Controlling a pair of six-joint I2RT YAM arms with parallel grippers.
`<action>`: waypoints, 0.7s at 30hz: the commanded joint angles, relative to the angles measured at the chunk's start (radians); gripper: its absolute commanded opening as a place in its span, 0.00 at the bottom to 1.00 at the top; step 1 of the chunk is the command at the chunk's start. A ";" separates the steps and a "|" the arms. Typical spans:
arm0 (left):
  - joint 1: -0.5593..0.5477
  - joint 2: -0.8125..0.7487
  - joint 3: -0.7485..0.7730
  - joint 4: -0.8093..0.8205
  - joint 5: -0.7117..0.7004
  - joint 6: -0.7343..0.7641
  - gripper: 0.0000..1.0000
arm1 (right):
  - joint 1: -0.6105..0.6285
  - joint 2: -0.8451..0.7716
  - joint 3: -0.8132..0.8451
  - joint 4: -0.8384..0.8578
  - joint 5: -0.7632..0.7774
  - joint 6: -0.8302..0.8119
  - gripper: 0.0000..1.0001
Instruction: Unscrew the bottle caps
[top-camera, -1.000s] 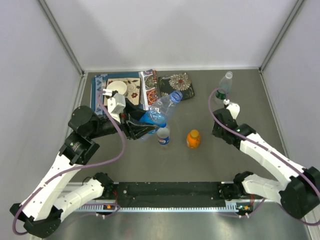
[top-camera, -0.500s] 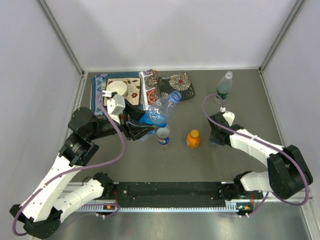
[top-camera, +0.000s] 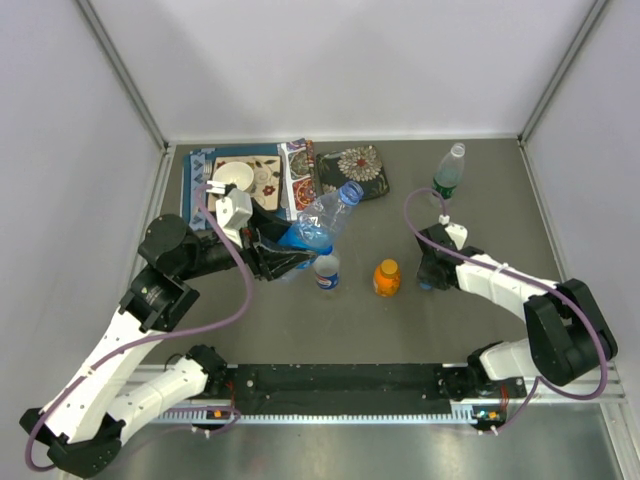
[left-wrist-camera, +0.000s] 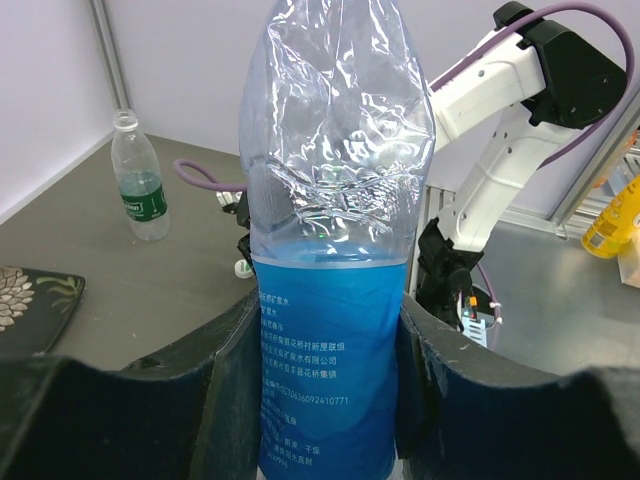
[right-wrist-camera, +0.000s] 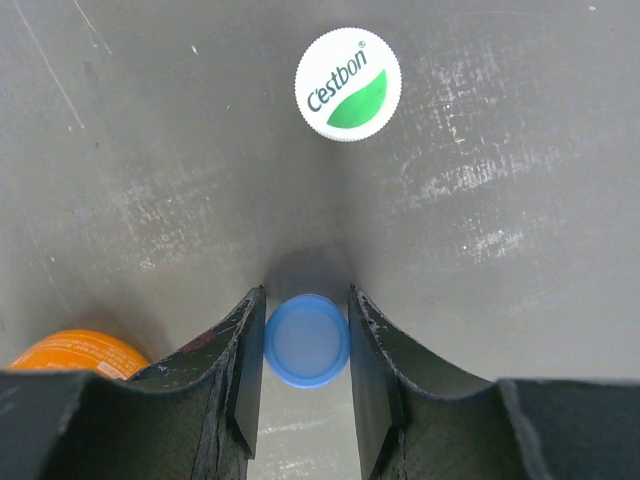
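Note:
My left gripper (top-camera: 290, 250) (left-wrist-camera: 325, 380) is shut on the blue-tinted bottle (top-camera: 318, 222) (left-wrist-camera: 335, 300), gripping its blue label and holding it tilted off the table. Its neck is cut off in the left wrist view. My right gripper (top-camera: 426, 277) (right-wrist-camera: 307, 340) is low over the table, shut on a blue cap (right-wrist-camera: 307, 340). A white cap with green print (right-wrist-camera: 347, 83) lies just ahead of it. The green-label bottle (top-camera: 450, 172) (left-wrist-camera: 138, 180) stands at the back right with an open neck. The orange bottle (top-camera: 387, 277) (right-wrist-camera: 75, 352) and the blue-red label bottle (top-camera: 326, 270) stand in the middle.
Patterned mats (top-camera: 262, 172) with a white bowl (top-camera: 236, 176) lie at the back left, next to a dark floral pouch (top-camera: 350, 165). Grey walls close in the table on three sides. The arms' base rail (top-camera: 340, 385) runs along the near edge.
The right arm has folded down, bringing its gripper low over the table beside the orange bottle. The left gripper and its bottle have stayed put.

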 joint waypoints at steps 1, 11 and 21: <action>0.002 0.004 -0.003 0.038 -0.005 0.006 0.49 | -0.009 0.008 -0.004 0.044 -0.014 -0.019 0.26; 0.002 0.003 -0.006 0.039 -0.005 0.006 0.49 | -0.011 0.007 0.001 0.044 -0.021 -0.026 0.52; 0.002 0.004 -0.005 0.036 -0.010 0.006 0.50 | -0.009 -0.153 0.237 -0.112 0.032 -0.082 0.57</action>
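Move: The blue cap is pinched between the right fingertips just above the tabletop, within a centimetre of that hand point. The white cap lies about 7 cm ahead of it and 3 cm to the right, and the orange bottle stands roughly 9 cm to the left and about 1 cm farther out. From the left hand, the blue cap is around 28 cm to the right, 11 cm ahead and some 38 cm below. The blue cap is let go on the table as the right fingers spread from a narrow pinch to a little over half open, the hand sidling barely 1 cm left. The fingers then come clear of the cap as the hand rises about 2 cm and begins to ease forward, still pointing steeply down. ##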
